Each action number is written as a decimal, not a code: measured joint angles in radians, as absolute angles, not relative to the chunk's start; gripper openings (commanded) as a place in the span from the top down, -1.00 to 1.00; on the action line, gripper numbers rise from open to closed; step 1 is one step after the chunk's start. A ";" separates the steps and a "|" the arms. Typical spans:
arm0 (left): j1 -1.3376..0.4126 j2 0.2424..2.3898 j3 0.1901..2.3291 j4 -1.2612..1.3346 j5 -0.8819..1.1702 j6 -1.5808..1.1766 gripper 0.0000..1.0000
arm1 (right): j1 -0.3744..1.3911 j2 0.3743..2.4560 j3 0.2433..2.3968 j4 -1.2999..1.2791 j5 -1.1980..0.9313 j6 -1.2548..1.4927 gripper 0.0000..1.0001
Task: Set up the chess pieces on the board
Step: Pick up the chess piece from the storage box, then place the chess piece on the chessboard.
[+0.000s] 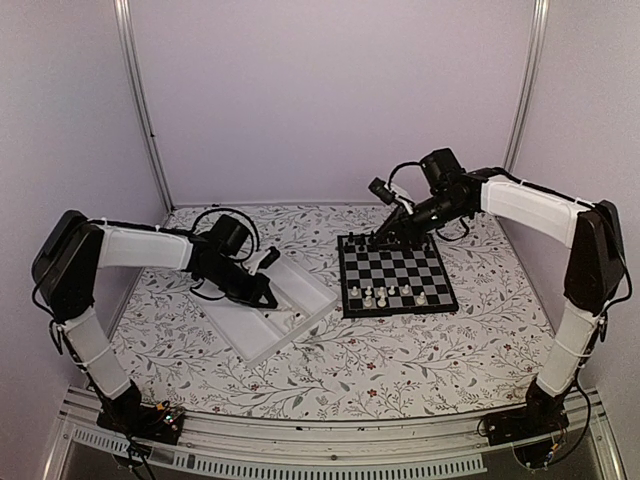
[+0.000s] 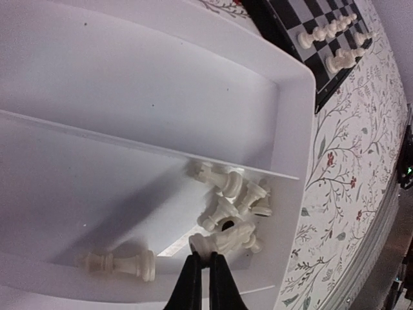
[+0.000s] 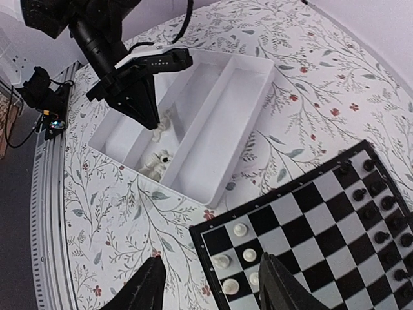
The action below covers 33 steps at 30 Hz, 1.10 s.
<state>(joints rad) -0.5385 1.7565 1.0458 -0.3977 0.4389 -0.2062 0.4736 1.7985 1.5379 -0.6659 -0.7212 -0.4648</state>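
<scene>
My left gripper [image 2: 205,259] reaches into the middle compartment of the white tray [image 2: 293,110]. It is shut on the round base of a white chess piece [image 2: 227,240] that lies on its side. More white chess pieces [image 2: 231,192] are heaped just beyond it, and two lie to the left [image 2: 119,263]. From above, the left gripper [image 1: 268,297] is at the tray's middle. The board [image 1: 396,276] stands right of the tray, with several white pieces [image 1: 395,293] near its front edge. My right gripper [image 3: 211,258] hangs open and empty above the board [image 3: 310,213], with white pieces [image 3: 240,229] showing between its fingers.
Black chessmen [image 3: 382,213] stand along the board's far rows. The tray [image 1: 300,285] lies at an angle on the flowered tablecloth [image 1: 400,350], its corner close to the board's left edge. The right arm [image 1: 520,205] stretches over the table's back right.
</scene>
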 measured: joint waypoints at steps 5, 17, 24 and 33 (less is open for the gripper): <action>-0.535 1.694 0.969 -0.268 0.458 -0.266 0.96 | 0.606 1.935 1.618 -0.657 -0.731 -0.389 -0.07; -0.532 1.610 0.900 0.014 0.482 -0.406 0.91 | 0.740 2.145 1.803 -0.648 -0.743 -0.149 -0.10; -0.532 1.561 0.883 0.042 0.487 -0.428 0.91 | 0.751 2.195 1.873 -0.636 -0.739 -0.047 -0.07; -0.542 1.544 0.874 0.060 0.490 -0.441 0.90 | 0.756 2.241 1.912 -0.624 -0.744 0.002 -0.01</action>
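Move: The left gripper already holds a white chess piece just above the storage box; the open right gripper, where it is being taken, is about 22 cm to its right, 5 cm ahead and 16 cm higher. From the left hand, the pile of pieces lies some 4 cm right, 2 cm back and 4 cm below, a lone piece about 3 cm left and 2 cm ahead. For the right hand the held piece is about 21 cm left, 5 cm back, 16 cm below; the board's middle is 5 cm right, 6 cm ahead, 19 cm below. Straight up out of the box for about 9 cm, easing slightly forward and right, the left hand lifts its pinched piece and swings the fingers up to point more level to the right. Meanwhile the right hand sweeps some 15 cm left off the board towards that piece, sinking about 7 cm and drawing back a little, rolling roughly 20 degrees, its fingers staying half open. ##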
